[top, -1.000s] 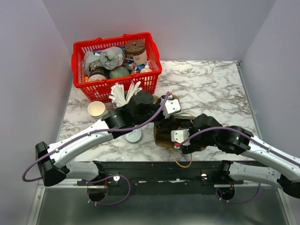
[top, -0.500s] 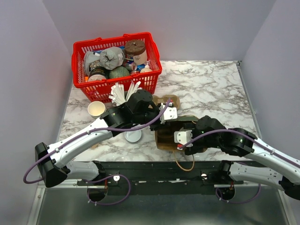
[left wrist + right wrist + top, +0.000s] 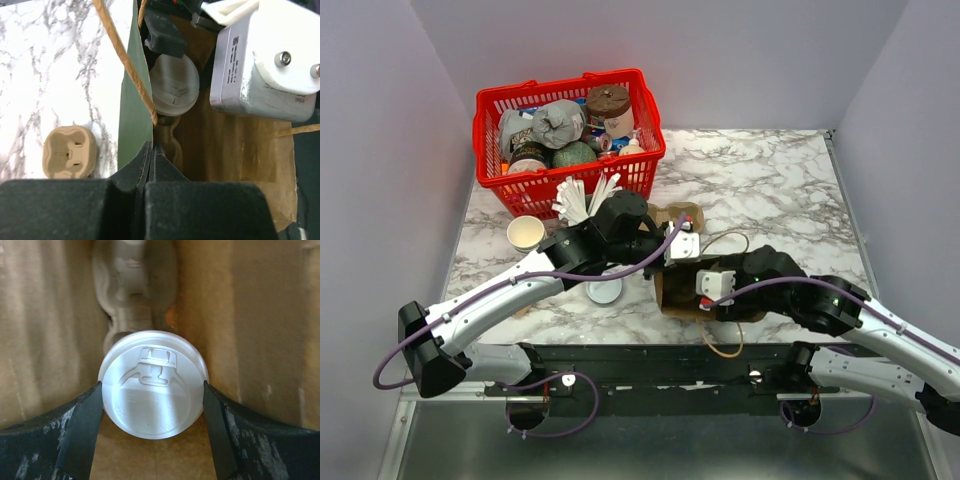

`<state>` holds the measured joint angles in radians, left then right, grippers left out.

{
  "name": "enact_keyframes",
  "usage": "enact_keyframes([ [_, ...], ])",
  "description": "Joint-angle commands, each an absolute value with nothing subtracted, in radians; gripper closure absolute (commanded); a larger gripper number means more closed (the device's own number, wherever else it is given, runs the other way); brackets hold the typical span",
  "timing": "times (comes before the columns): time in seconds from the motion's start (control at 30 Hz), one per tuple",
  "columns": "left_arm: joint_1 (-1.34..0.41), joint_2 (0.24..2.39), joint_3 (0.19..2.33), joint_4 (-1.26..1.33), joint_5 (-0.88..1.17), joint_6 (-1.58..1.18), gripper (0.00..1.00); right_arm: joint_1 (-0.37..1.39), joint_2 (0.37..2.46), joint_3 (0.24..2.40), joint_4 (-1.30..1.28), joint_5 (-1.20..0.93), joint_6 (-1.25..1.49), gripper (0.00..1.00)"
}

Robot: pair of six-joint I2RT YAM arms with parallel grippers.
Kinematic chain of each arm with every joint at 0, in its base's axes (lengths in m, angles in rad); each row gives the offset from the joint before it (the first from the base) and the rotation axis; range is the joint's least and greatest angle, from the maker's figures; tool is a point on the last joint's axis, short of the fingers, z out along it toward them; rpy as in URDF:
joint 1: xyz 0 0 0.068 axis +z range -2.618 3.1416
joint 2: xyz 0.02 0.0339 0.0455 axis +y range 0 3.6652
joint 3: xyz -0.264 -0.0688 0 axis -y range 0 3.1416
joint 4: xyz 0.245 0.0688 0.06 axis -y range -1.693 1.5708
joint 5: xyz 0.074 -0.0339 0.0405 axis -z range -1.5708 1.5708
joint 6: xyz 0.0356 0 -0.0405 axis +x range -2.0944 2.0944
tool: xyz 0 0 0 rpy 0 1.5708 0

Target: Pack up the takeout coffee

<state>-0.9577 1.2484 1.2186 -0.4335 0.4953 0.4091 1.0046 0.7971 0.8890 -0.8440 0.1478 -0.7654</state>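
Observation:
The takeout coffee (image 3: pixel 153 384), a cup under a round white lid, stands inside the brown paper bag (image 3: pixel 678 297). My right gripper (image 3: pixel 152 405) is shut on it, a finger pressed to each side of the lid. In the left wrist view the same lid (image 3: pixel 174 85) shows deep in the bag, under the right gripper's grey body. My left gripper (image 3: pixel 151 150) is shut on the bag's far rim (image 3: pixel 135 105), pinching the paper wall. A moulded pulp carrier (image 3: pixel 131 295) lies in the bag behind the cup. From the top view the cup is hidden.
A red basket (image 3: pixel 560 85) full of groceries stands at the back left. White stirrers (image 3: pixel 585 200), a lidless paper cup (image 3: pixel 526 233) and a loose flat lid (image 3: pixel 605 291) lie left of the bag. A second pulp carrier (image 3: pixel 70 152) sits on the marble table beside the bag.
My left gripper has come down onto the bag's rim and shut on it. The right arm has shifted slightly to the right with the cup.

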Motion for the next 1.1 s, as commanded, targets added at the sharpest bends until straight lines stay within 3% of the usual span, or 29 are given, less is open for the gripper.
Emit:
enact_keyframes([
  [0.0,-0.960,1.261,1.246,-0.393,0.417,0.508,1.00,0.971,0.793,0.920,-0.787,0.204,-0.784,0.99],
  [0.37,-0.960,1.258,1.247,-0.267,0.255,0.669,1.00,0.943,0.839,0.957,-0.706,0.163,-0.792,0.99],
  [0.57,-0.979,1.212,1.118,-0.198,0.242,0.716,1.00,0.945,0.815,0.890,-0.698,0.097,-0.776,0.99],
  [1.07,-0.960,1.224,1.094,-0.034,0.161,0.836,1.00,0.945,0.870,0.908,-0.574,0.172,-0.859,0.99],
])
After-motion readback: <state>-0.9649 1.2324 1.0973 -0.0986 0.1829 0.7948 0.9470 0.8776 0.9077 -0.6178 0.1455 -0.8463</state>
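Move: The right hand already grips the lidded coffee cup inside the bag. The cup carrier on the bag's floor lies about 6 cm ahead, 7 cm left and 14 cm below it. From the left hand, shut on the bag's rim, that carrier is roughly 4 cm back, 5 cm right and 22 cm down. Some 24 cm below the left hand, an empty carrier stands 12 cm ahead and 1 cm right, and a loose lid 5 cm back, 14 cm left. Left swings the pinched rim forward about 8 cm, rolling some 30 degrees, while right lifts the cup forward-left. ##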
